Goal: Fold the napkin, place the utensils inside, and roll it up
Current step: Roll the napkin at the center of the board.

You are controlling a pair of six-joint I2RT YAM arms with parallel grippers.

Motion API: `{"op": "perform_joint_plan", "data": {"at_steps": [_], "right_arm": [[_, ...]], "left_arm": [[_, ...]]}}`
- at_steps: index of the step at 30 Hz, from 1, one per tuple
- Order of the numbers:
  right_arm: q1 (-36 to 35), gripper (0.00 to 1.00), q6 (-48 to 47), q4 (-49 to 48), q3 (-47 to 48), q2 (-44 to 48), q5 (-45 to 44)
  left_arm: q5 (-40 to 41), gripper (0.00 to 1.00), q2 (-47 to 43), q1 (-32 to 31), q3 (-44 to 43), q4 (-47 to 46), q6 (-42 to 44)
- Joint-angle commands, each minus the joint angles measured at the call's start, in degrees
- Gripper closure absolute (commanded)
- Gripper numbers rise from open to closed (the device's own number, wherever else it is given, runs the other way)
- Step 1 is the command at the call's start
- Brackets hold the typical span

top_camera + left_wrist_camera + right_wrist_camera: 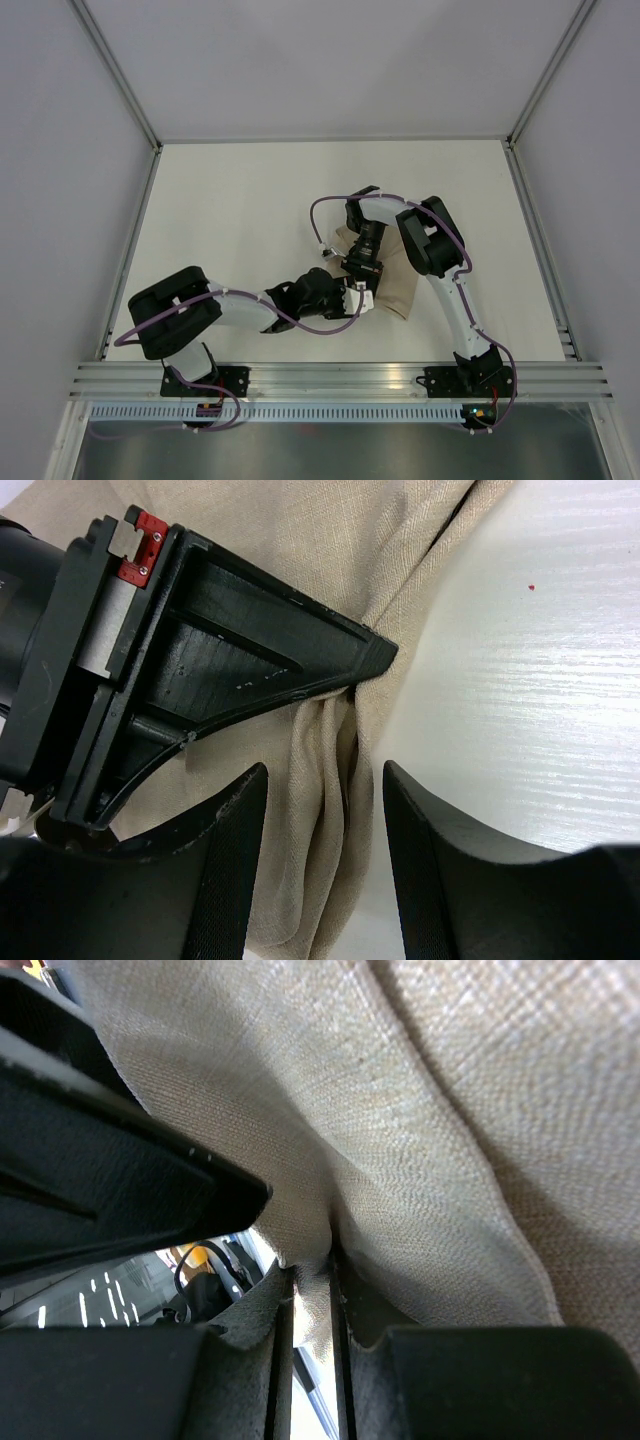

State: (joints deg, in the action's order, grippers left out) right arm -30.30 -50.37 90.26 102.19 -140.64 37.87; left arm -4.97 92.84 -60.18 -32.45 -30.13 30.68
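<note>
The beige napkin (392, 285) lies bunched on the white table between the two arms. My right gripper (362, 268) is shut on a raised fold of the napkin (450, 1160), the cloth pinched between its pads (312, 1290). My left gripper (325, 770) is open, its fingers (225, 860) on either side of a hanging fold of the napkin (330, 810), just below the right gripper's finger (260, 640). In the top view the left gripper (360, 300) sits at the napkin's left edge. The utensils are out of view.
The white table (250, 210) is bounded by grey walls and metal frame posts (130, 250) on the left, back and right. The aluminium rail (340, 378) with the arm bases runs along the near edge.
</note>
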Motion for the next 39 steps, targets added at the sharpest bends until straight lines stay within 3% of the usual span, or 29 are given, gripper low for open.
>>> {"op": "perform_joint_plan", "data": {"at_steps": [1,24,39], "right_arm": [[0.33,1.0,-3.77,-17.31,1.08,-3.59,-6.49],[0.25,1.0,-3.68,-17.4,1.25,-3.94,-6.84],[0.42,0.99,-3.68,-17.4,1.26,-3.94,-6.75]], "left_arm": [[-1.18,0.45,0.41,0.07,-2.61,-2.22,-0.88],[-4.43,0.51,5.07,-0.64,-3.76,-6.43,-3.34],[-5.66,0.85,6.04,-0.64,-4.2,-4.68,-3.96]]}}
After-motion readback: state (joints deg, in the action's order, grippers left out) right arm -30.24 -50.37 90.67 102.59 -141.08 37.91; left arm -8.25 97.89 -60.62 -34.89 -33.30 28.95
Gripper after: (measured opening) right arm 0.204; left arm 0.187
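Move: The napkin's folded near edge, the bit to be gripped, stands between the left hand's open fingers, about 2 cm to its right, level with it fore and aft, and some 1 cm lower. The right fingertips, shut on the same fold, are roughly 4 cm right and 2 cm below; loose napkin spreads about 6 cm right and 2 cm ahead, its near corner 7 cm right and 7 cm back. From the right hand that spot of fold is about 3 cm to its left. Rightward along the folded edge towards the right gripper, the left hand creeps about 2 cm, rising slightly and then sinking to end some 1 cm lower, its fingers astride the cloth. Late on, with the hand almost still, its half-open fingers close and pinch the fold beside the right fingertips, while the right hand stays put and keeps its grip. ##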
